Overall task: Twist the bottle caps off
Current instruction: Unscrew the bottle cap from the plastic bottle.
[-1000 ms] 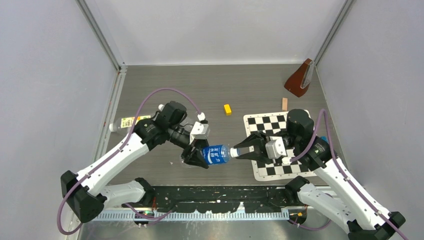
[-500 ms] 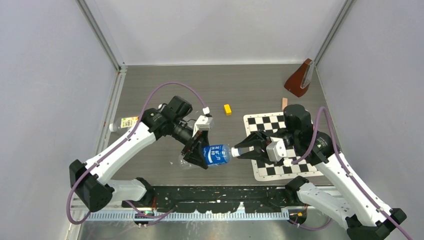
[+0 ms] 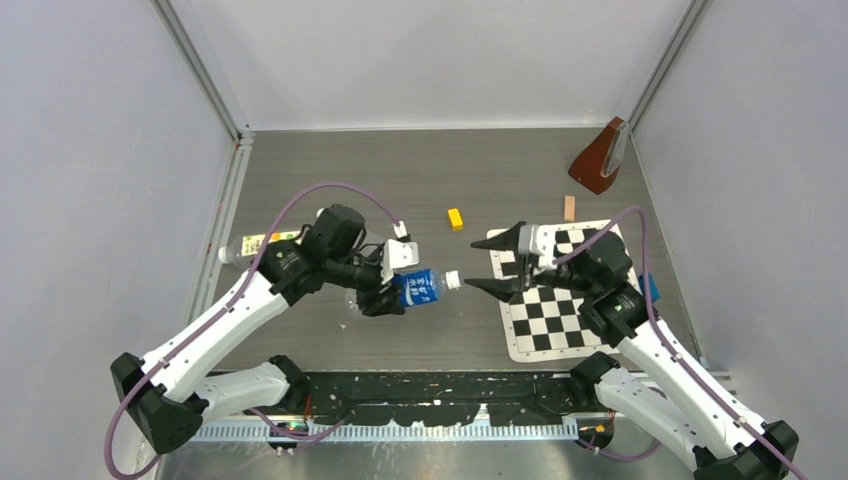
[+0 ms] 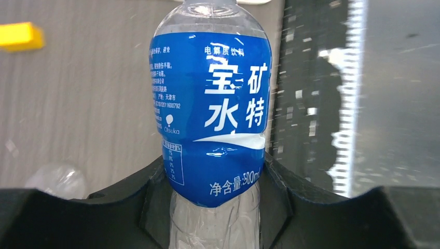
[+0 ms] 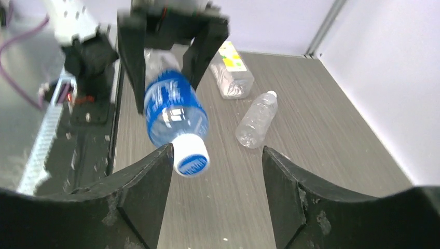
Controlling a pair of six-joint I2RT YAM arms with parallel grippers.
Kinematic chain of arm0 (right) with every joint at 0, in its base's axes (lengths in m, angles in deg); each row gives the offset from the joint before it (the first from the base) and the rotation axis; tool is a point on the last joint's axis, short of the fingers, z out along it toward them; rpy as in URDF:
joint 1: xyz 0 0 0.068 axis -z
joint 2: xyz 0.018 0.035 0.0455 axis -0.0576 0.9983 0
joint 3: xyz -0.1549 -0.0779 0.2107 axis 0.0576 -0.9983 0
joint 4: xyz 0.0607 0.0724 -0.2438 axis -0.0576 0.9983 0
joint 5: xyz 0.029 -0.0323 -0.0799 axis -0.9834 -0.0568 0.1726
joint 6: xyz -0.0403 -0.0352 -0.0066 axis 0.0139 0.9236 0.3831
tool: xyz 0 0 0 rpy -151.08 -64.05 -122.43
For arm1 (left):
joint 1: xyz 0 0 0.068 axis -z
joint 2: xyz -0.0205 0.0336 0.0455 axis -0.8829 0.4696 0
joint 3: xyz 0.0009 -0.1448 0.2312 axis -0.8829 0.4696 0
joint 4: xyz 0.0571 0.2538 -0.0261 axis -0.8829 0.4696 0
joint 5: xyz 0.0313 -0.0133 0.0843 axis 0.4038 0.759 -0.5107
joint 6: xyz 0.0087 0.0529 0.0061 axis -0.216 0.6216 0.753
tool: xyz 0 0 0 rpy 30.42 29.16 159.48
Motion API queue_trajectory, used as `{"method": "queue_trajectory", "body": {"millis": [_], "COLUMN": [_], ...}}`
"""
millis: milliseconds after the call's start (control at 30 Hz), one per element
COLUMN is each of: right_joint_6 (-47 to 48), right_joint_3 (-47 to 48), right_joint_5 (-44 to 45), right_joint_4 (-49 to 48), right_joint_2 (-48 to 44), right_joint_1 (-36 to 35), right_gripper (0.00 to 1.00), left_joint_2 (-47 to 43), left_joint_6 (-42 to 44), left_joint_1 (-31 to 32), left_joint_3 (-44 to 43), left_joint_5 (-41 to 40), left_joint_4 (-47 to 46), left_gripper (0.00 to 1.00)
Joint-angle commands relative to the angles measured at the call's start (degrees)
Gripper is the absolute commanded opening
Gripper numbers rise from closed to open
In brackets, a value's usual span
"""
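Note:
My left gripper [image 3: 398, 290] is shut on the small blue-labelled bottle [image 3: 420, 287], holding it off the table with its neck pointing right. The left wrist view shows the black jaws closed round the bottle [image 4: 210, 114] below its label. Its white cap [image 3: 452, 281] with a blue top is on the neck. My right gripper [image 3: 493, 265] is open just right of the cap. In the right wrist view the cap [image 5: 192, 155] sits by the left finger, with nothing gripped. A slim unlabelled bottle [image 5: 256, 119] and a yellow-labelled bottle [image 5: 231, 75] lie on the table behind.
A checkerboard sheet [image 3: 560, 325] lies under the right arm, with a blue block [image 3: 650, 287] at its right edge. A yellow block [image 3: 455, 218] sits mid-table, a small tan block [image 3: 569, 207] and a brown stand [image 3: 598, 158] at the back right. The yellow-labelled bottle [image 3: 255, 244] lies by the left rail.
My right gripper has opened and moved farther back, off the cap it was shut on. The left arm has carried the bottle slightly left and farther back. The cap is still on the neck.

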Motion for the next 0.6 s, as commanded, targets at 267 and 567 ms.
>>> {"method": "queue_trajectory", "body": {"millis": [267, 567], "right_joint_6": [-59.39, -79.68], "right_joint_3": [9.46, 7.94], "right_joint_5": [38.94, 22.14], "right_joint_4": [5.21, 5.44], "right_joint_2": [8.24, 20.58], "right_joint_1": [0.20, 1.15], "right_gripper": [0.70, 0.69], "left_joint_2": [-3.42, -5.22], "left_joint_6": [8.59, 13.07], "left_joint_1": [9.57, 11.84], "left_joint_3": [11.71, 15.00], "left_joint_5": [-40.40, -44.07], "left_joint_4": [-23.05, -28.24], "left_gripper": [0.00, 0.00]}}
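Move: The bottle's cap sits just off the right gripper's open tips: about 5 cm to its left, 3 cm back and 5 cm below. From the left gripper, which holds the bottle, the cap is roughly 11 cm to the right, 2 cm ahead and 2 cm higher. On the table some 27 cm below the right hand, the yellow block lies about 18 cm ahead and 4 cm left, and the chessboard's middle 21 cm right and 3 cm ahead. Roll the open right gripper back some 70 degrees about its left-pointing fingers, its upper side going forward, while sweeping it about 9 cm forward, first slightly up, then down, with the fingers swinging clockwise to point forward-left. Keep the left grip on the bottle and carry it about 8 cm forward and down, easing up at the end, its wrist rolling some 30 degrees the opposite way. ##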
